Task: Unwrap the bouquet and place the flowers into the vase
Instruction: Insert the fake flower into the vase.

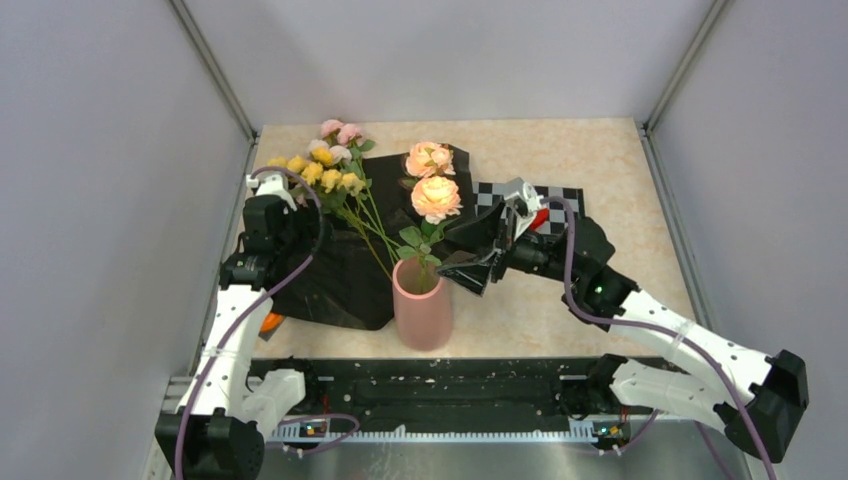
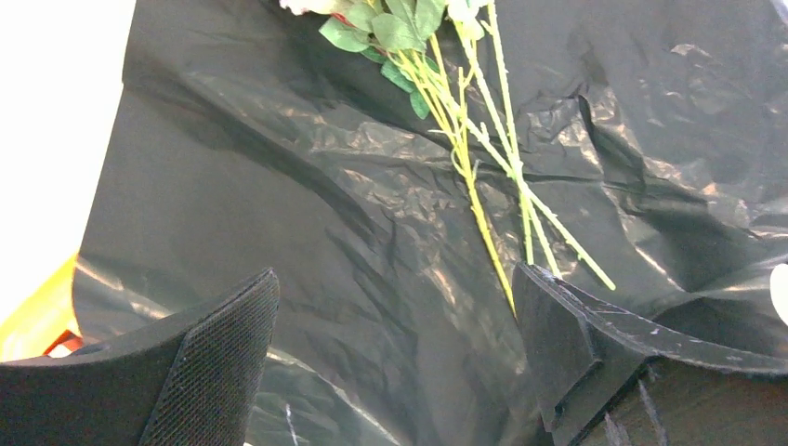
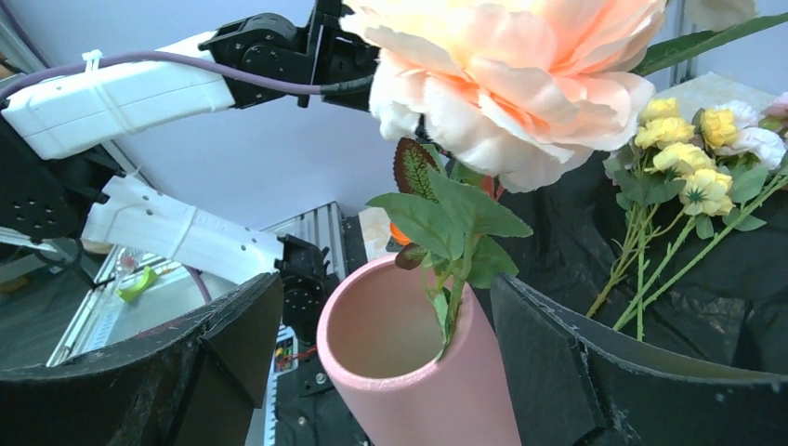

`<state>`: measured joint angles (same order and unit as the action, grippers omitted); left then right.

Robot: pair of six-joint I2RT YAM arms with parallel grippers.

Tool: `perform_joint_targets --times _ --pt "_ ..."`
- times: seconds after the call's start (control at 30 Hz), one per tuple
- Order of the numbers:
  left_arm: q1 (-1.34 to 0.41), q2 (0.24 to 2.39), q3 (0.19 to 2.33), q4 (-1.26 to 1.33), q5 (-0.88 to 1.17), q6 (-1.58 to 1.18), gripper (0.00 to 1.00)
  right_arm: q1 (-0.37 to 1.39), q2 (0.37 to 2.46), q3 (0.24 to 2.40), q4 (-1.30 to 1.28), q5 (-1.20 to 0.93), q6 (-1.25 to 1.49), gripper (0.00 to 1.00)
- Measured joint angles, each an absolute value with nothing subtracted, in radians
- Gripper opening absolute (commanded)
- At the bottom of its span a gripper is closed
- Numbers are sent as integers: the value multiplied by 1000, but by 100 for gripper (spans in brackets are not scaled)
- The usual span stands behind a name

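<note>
The pink vase (image 1: 423, 310) stands near the table's front with a peach rose (image 1: 436, 197) upright in it, its stem (image 3: 453, 307) leaning on the rim. My right gripper (image 1: 462, 262) is open just right of the vase mouth (image 3: 418, 390); its jaws point towards it, holding nothing. The black wrapping paper (image 1: 340, 280) lies spread flat. Yellow and pink flowers (image 1: 325, 172) lie on it, and a second peach bloom (image 1: 429, 158) is behind. My left gripper (image 2: 395, 279) hangs open over the paper, just below the stems (image 2: 474, 177).
A checkerboard card (image 1: 545, 200) with a red block (image 1: 540, 218) lies behind the right arm. Something orange (image 1: 272, 322) pokes out under the paper's near left corner. Grey walls close both sides, and a black rail (image 1: 440, 385) runs along the front.
</note>
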<state>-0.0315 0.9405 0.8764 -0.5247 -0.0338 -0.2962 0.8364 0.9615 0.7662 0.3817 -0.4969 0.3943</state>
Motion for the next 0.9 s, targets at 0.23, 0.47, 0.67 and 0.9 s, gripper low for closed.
perform_joint_targets --times 0.23,0.47,0.67,0.9 --pt "-57 966 831 -464 24 -419 99 809 886 750 310 -491 376 85" --pt "-155 1099 740 -324 59 -562 97 675 781 720 219 -467 375 85" --pt "-163 1248 736 -220 51 -624 86 636 738 710 157 -390 366 82" --pt "-163 1418 770 -164 28 -641 67 632 740 673 122 -333 368 81"
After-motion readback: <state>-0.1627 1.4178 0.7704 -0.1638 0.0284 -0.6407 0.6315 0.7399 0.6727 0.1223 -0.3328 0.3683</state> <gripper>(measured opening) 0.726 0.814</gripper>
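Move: The left hand, empty, has the loose flowers' stems about 10 cm to its right, 9 cm ahead and 18 cm below. From this hand, their yellow heads lie some 20 cm ahead and 4 cm right, and the vase stands about 26 cm right and 14 cm back. From the right hand, the vase is about 6 cm left with its middle 21 cm below, and those stems lie roughly 22 cm ahead, 15 cm left and 33 cm down. Down about 13 cm, swinging some 7 cm right first and then pushing 5 cm forward, the left hand drops towards the stems, rolling its right side up and tipping its fingers down as they start to close. The right hand, already free and still open, draws right and a little forward away from the vase, turning about 20 degrees clockwise and finally sinking slightly. ##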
